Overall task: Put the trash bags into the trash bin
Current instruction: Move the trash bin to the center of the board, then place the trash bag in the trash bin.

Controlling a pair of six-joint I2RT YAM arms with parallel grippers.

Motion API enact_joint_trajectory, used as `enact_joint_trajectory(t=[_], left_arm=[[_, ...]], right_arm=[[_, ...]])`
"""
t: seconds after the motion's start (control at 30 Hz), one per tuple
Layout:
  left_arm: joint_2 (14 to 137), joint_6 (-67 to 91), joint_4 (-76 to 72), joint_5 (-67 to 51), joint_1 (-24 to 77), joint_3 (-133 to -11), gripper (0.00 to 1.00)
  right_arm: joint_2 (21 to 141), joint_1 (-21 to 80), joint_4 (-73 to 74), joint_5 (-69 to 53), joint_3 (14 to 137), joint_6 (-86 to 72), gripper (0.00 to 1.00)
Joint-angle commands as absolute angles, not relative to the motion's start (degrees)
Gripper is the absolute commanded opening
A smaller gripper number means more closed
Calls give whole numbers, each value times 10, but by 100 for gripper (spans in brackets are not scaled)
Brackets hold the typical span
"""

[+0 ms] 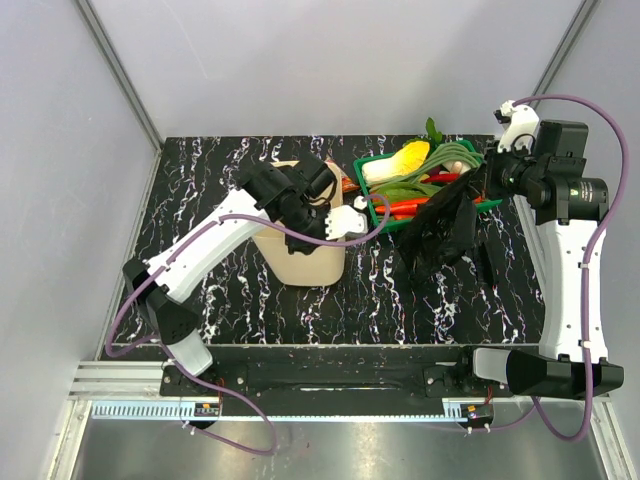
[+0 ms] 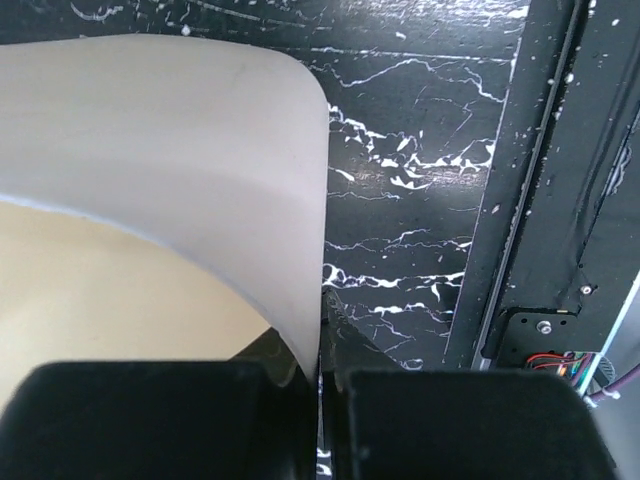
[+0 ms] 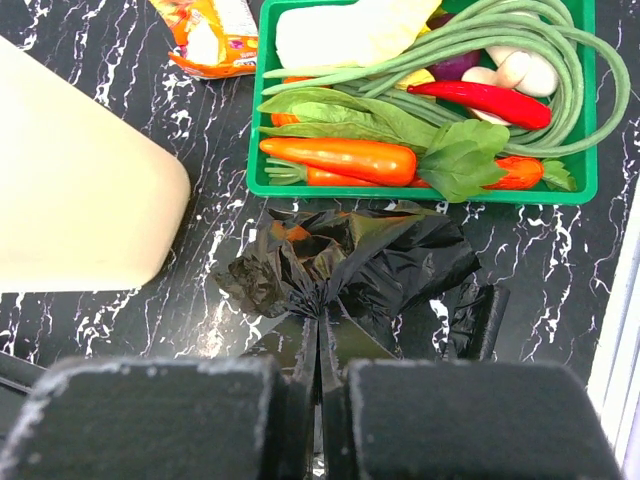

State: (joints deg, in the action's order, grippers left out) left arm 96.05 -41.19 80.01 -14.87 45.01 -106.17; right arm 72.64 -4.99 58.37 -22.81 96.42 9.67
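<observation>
The cream trash bin [image 1: 300, 258] stands left of centre on the table. My left gripper [image 1: 343, 224] is shut on its right rim. In the left wrist view the fingers [image 2: 322, 345] clamp the thin cream wall of the bin [image 2: 200, 180]. My right gripper [image 1: 482, 188] is shut on a crinkly black trash bag [image 1: 438, 232], which hangs loosely over the table in front of the tray. In the right wrist view the gripper [image 3: 320, 325] pinches the gathered bag [image 3: 380, 260], and the bin [image 3: 70, 190] lies to the left, apart from the bag.
A green tray [image 1: 366, 168] of vegetables sits at the back, just behind the bag; it also shows in the right wrist view [image 3: 252, 150]. An orange snack wrapper [image 3: 205, 35] lies between bin and tray. A black strip [image 3: 482, 318] trails right of the bag.
</observation>
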Motion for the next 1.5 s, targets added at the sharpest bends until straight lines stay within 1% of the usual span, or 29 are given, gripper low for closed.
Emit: enact_joint_trajectory(t=[0.0, 0.23, 0.47, 0.5, 0.57, 0.6, 0.63, 0.67, 0.8, 0.9, 0.97, 1.03, 1.07, 1.17, 1.23, 1.33, 1.47], left_arm=[[964, -334, 821, -58, 469, -1083, 0], [991, -311, 837, -58, 498, -1094, 0], [1011, -305, 864, -61, 518, -1130, 0], [1011, -305, 865, -59, 519, -1133, 4], [1008, -306, 865, -60, 519, -1135, 17], [1007, -306, 864, -60, 519, -1136, 26], [1004, -306, 865, -59, 519, -1137, 32], [1003, -308, 864, -59, 519, -1139, 35], [993, -312, 852, -60, 519, -1147, 56], [984, -319, 829, -62, 519, -1178, 65], [972, -330, 805, -75, 519, -1213, 73], [955, -334, 754, -97, 519, -1230, 78], [941, -334, 700, -113, 519, -1226, 79], [891, -299, 547, -150, 519, -1171, 89], [883, -260, 462, -177, 521, -1148, 94], [913, -211, 428, -193, 533, -1187, 96], [957, -181, 398, -155, 541, -1247, 97]], right_arm=[[712, -52, 572, -208, 980, 107, 0], [709, -52, 571, -207, 976, 114, 0], [714, -52, 572, -215, 985, 113, 0], [715, -52, 572, -217, 987, 112, 0], [715, -52, 571, -221, 990, 111, 0], [716, -52, 572, -224, 991, 110, 0], [716, -51, 571, -226, 991, 108, 0], [716, -52, 571, -228, 992, 108, 0], [718, -52, 572, -244, 998, 105, 0], [718, -52, 572, -278, 1018, 105, 0], [722, -52, 572, -307, 1042, 102, 0], [727, -52, 571, -342, 1073, 95, 0], [732, -52, 570, -355, 1087, 88, 0], [746, -52, 564, -395, 1128, 57, 0], [756, -51, 560, -417, 1150, 38, 0], [765, -51, 551, -441, 1179, 10, 0], [780, -50, 549, -477, 1234, -28, 0]])
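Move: The left hand has the near rim of the trash bin pinched, towards its right corner; the bin's middle lies about 10 cm ahead, 2 cm to the left and 11 cm below. The vegetable tray stands some 32 cm ahead, 33 cm to the right and 20 cm lower, and the black trash bag hangs about 29 cm to the right, 2 cm ahead, at much the same height. From the right hand, which holds that bag, the bin is level fore and aft, roughly 40 cm left and 20 cm below. Still gripping the rim, the left hand sinks about 1.5 cm and eases the trash bin a couple of centimetres to the right, then opens its fingers wide, lets go of the rim and climbs away faster and faster, ending some 20 cm above where it began and 11 cm to the right, towards the hanging black bag, the wrist swinging over by about 45 degrees. Late on, the right hand keeps its pinch on the bag and lifts it about 13 cm, drifting 5 to 6 cm left and turning some 15 degrees counter-clockwise. ##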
